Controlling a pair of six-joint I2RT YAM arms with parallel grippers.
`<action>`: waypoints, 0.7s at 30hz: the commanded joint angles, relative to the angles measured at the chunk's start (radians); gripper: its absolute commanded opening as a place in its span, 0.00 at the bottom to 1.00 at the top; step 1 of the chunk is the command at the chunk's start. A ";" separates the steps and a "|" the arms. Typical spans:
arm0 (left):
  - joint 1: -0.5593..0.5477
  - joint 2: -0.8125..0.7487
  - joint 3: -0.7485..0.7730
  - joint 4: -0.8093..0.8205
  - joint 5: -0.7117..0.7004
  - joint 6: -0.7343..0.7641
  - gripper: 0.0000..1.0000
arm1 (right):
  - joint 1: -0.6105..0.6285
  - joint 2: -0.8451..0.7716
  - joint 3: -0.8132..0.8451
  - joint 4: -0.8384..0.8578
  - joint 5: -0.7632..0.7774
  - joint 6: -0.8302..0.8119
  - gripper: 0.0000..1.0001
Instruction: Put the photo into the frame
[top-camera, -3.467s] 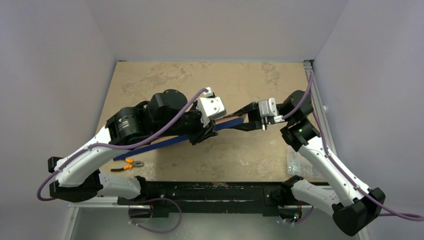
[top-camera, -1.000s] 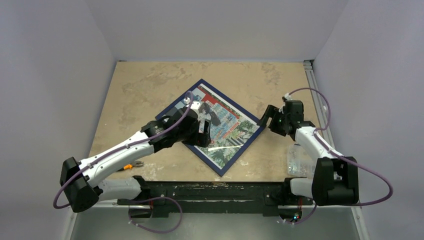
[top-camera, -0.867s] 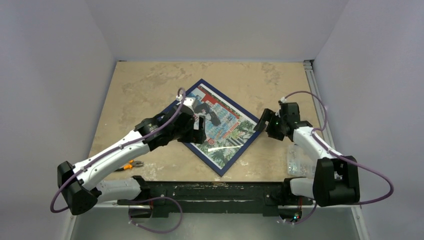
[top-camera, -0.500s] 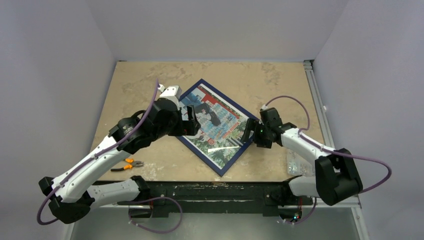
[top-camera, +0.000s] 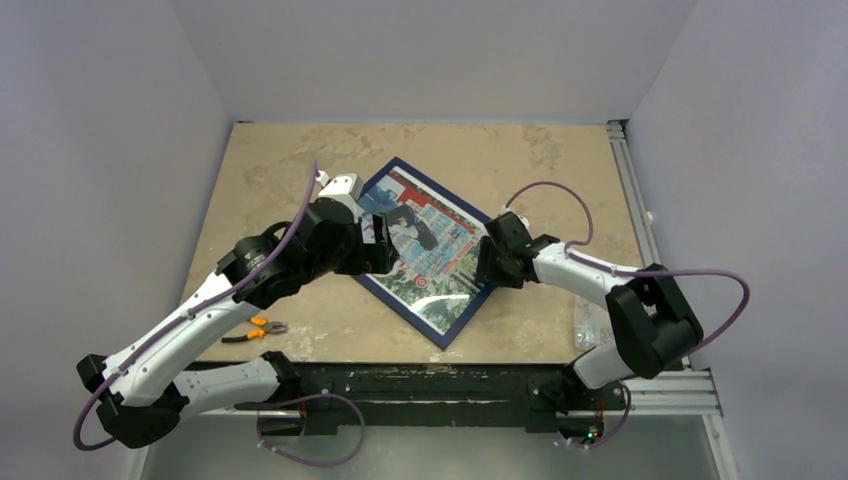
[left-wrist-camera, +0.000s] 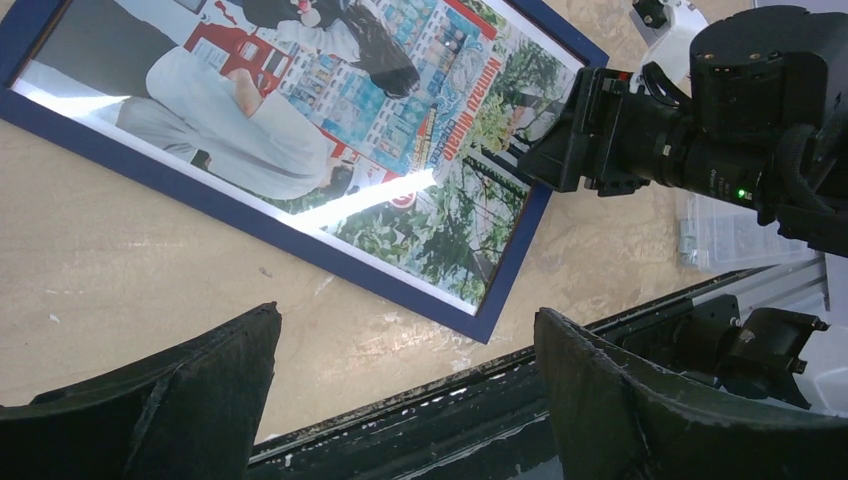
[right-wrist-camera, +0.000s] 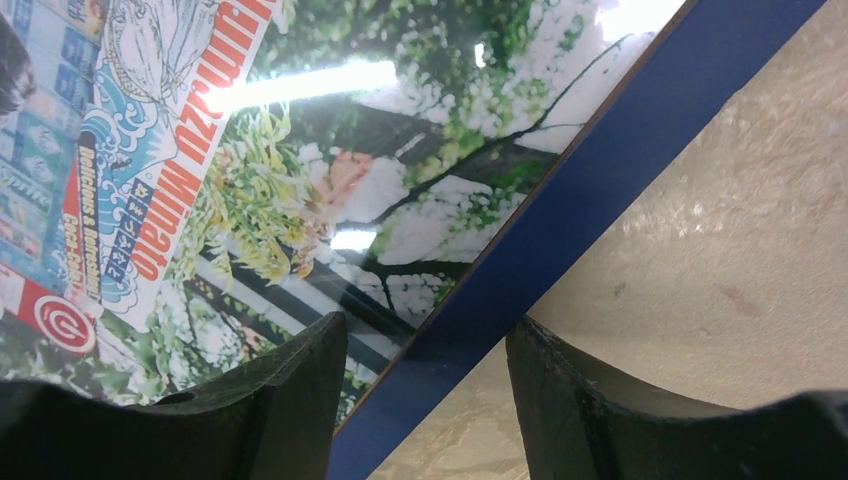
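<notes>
The frame (top-camera: 399, 311) lies flat on the table, dark blue front up, turned like a diamond. The photo (top-camera: 432, 250) shows inside it under the glossy pane. My left gripper (top-camera: 381, 246) hovers over the frame's left side, open, with nothing between its fingers. In the left wrist view the frame (left-wrist-camera: 250, 215) and photo (left-wrist-camera: 300, 120) lie ahead of the left gripper (left-wrist-camera: 405, 330). My right gripper (top-camera: 484, 266) is low at the frame's right edge. In the right wrist view the blue rail (right-wrist-camera: 560, 230) runs between the right gripper's (right-wrist-camera: 425, 335) parted fingers, one over the photo (right-wrist-camera: 300, 180), one over bare table.
Orange-handled pliers (top-camera: 256, 329) lie near the front left. A clear plastic box (top-camera: 594, 325) sits at the front right, also in the left wrist view (left-wrist-camera: 720, 230). A black bar (top-camera: 430, 380) runs along the near edge, a metal rail (top-camera: 628, 190) along the right.
The frame, earlier held up on edge by both grippers, now lies flat. My right gripper swung left onto its right rail with narrowing jaws, nudging it left. My left gripper pulled back and rose.
</notes>
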 joint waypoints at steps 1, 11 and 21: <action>0.004 -0.020 -0.005 -0.007 -0.013 0.022 0.94 | 0.013 0.110 0.011 -0.036 0.152 -0.027 0.54; 0.004 0.023 -0.050 -0.041 -0.043 0.029 0.94 | 0.005 0.161 0.142 -0.088 0.219 -0.180 0.30; 0.084 0.088 -0.110 -0.030 0.019 0.065 0.95 | -0.137 0.244 0.302 -0.142 0.249 -0.325 0.00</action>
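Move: The frame's right-hand short rim passes between the right gripper's half-open fingers, about 1 cm below the hand point. The photo's middle lies some 16 cm left and 7 cm ahead of that hand, and the frame's near corner about 10 cm left and 16 cm back. The left gripper hangs about 25 cm above the frame's near long rim, 2 cm ahead of it; from there the short rim is roughly 22 cm right and 4 cm ahead. Pinch the short rim with the right gripper, closing it from half open while carrying the rim forward about 7 cm, faster towards the end and veering some 3 cm right, to swing the frame counter-clockwise; let the wrist roll a little over 10 degrees, left side dipping. Meanwhile lower the open left gripper about 6 cm towards the near long rim, tilting it slightly, touching nothing. ##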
